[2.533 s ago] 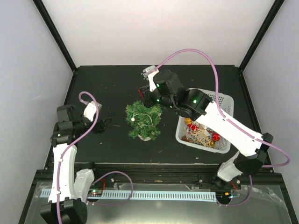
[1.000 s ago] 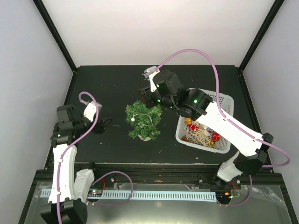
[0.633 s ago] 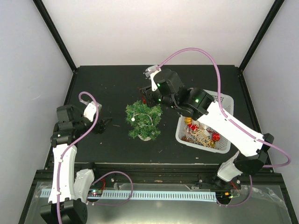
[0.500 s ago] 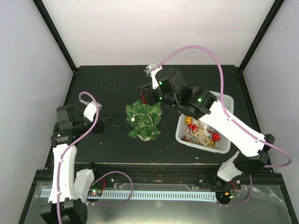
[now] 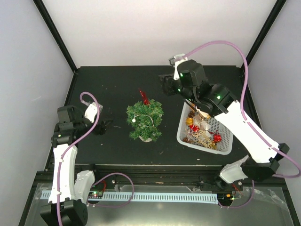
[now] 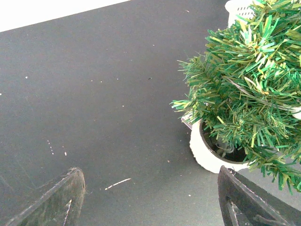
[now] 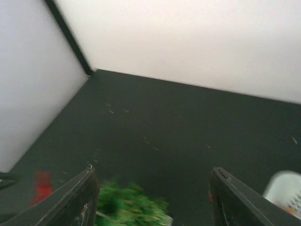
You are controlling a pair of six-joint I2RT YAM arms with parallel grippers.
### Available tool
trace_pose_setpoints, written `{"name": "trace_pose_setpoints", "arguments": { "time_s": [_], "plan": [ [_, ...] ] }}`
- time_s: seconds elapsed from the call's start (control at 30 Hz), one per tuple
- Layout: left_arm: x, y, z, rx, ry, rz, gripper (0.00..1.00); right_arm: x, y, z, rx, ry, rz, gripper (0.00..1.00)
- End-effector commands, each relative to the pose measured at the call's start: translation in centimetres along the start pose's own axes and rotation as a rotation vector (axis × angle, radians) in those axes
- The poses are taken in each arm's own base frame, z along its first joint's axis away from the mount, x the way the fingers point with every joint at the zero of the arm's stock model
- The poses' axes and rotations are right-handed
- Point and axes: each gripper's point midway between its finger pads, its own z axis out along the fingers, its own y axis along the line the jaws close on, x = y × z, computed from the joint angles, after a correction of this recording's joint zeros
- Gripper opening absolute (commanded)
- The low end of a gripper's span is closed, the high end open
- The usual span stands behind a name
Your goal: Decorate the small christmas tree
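The small christmas tree (image 5: pixel 145 120) stands mid-table in its white base (image 6: pixel 206 153), with bushy green branches (image 6: pixel 249 89). A red pointed ornament (image 5: pixel 144 97) sticks out of its far top side; it shows as a red blur (image 7: pixel 43 186) in the right wrist view. My right gripper (image 5: pixel 165 84) hangs open and empty, behind and to the right of the tree, which is blurred (image 7: pixel 133 208) below its fingers (image 7: pixel 81 197). My left gripper (image 5: pixel 106 125) rests open and empty, well above the table to the left of the tree.
A white mesh basket (image 5: pixel 203 149) holding several red, gold and white ornaments stands to the right of the tree, partly under the right arm. Black frame posts rise at the table's back corners. White walls close in the back and sides.
My right gripper opened, let go of the red ornament at the treetop and swung back to the right. The ornament stays on the tree. The left arm has not moved.
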Motion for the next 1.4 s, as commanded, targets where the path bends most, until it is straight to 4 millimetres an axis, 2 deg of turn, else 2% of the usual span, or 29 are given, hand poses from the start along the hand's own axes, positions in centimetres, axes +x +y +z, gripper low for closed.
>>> {"name": "trace_pose_setpoints", "arguments": {
  "time_s": [0.0,0.13,0.27,0.43,0.57,0.67,0.93,1.23,1.37],
  "plan": [
    [-0.5,-0.2,-0.2,0.02,-0.016,0.018,0.78,5.9,-7.7,1.8,0.168,0.113,0.149,0.65],
    [-0.4,-0.1,0.0,0.022,-0.011,0.013,0.78,12.3,-13.8,3.0,0.301,0.181,0.279,0.65],
    [-0.3,-0.1,0.1,0.024,-0.008,0.009,0.78,18.2,-17.6,4.2,0.388,0.261,0.372,0.65],
    [-0.2,0.0,0.1,0.022,-0.004,0.007,0.78,23.6,-19.6,5.8,0.406,0.344,0.493,0.64],
    [-0.2,0.1,0.1,0.019,-0.002,0.006,0.78,26.7,-20.9,7.0,0.388,0.37,0.602,0.61],
    [-0.3,0.2,0.0,0.016,-0.001,0.007,0.78,28.6,-21.3,7.9,0.346,0.379,0.682,0.56],
    [-0.2,0.1,-0.1,0.013,-0.005,0.011,0.78,31.3,-21.6,9.4,0.337,0.409,0.73,0.42],
    [-0.3,0.2,-0.2,0.004,-0.01,0.013,0.78,32.3,-22.0,10.1,0.331,0.422,0.736,0.34],
    [-0.3,0.2,-0.2,0.002,-0.012,0.013,0.78,32.9,-21.9,10.1,0.333,0.443,0.734,0.33]
  ]
}}
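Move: Inside the basket, about 16 cm to the right hand's right, 5 cm ahead and some 40 cm below it, lies the gold foil bundle. A pine cone sits roughly 4 cm beyond the bundle, and a red ornament about 3 cm to its right and 2 cm nearer. The tree stands almost under the hand, perhaps 2 cm back, 2 cm left and 32 cm down. From the left hand the bundle is some 34 cm right, 8 cm ahead and 19 cm below. Plunging about 37 cm from high above the tree, the right hand first swings some 15 cm right, then drops nearly straight into the basket towards the gold foil bundle, slowing at the bottom. The wrist tips down about 40 degrees and turns clockwise, while the fingers narrow to roughly half their gap, ending close over the bundle; contact can't be made out. ##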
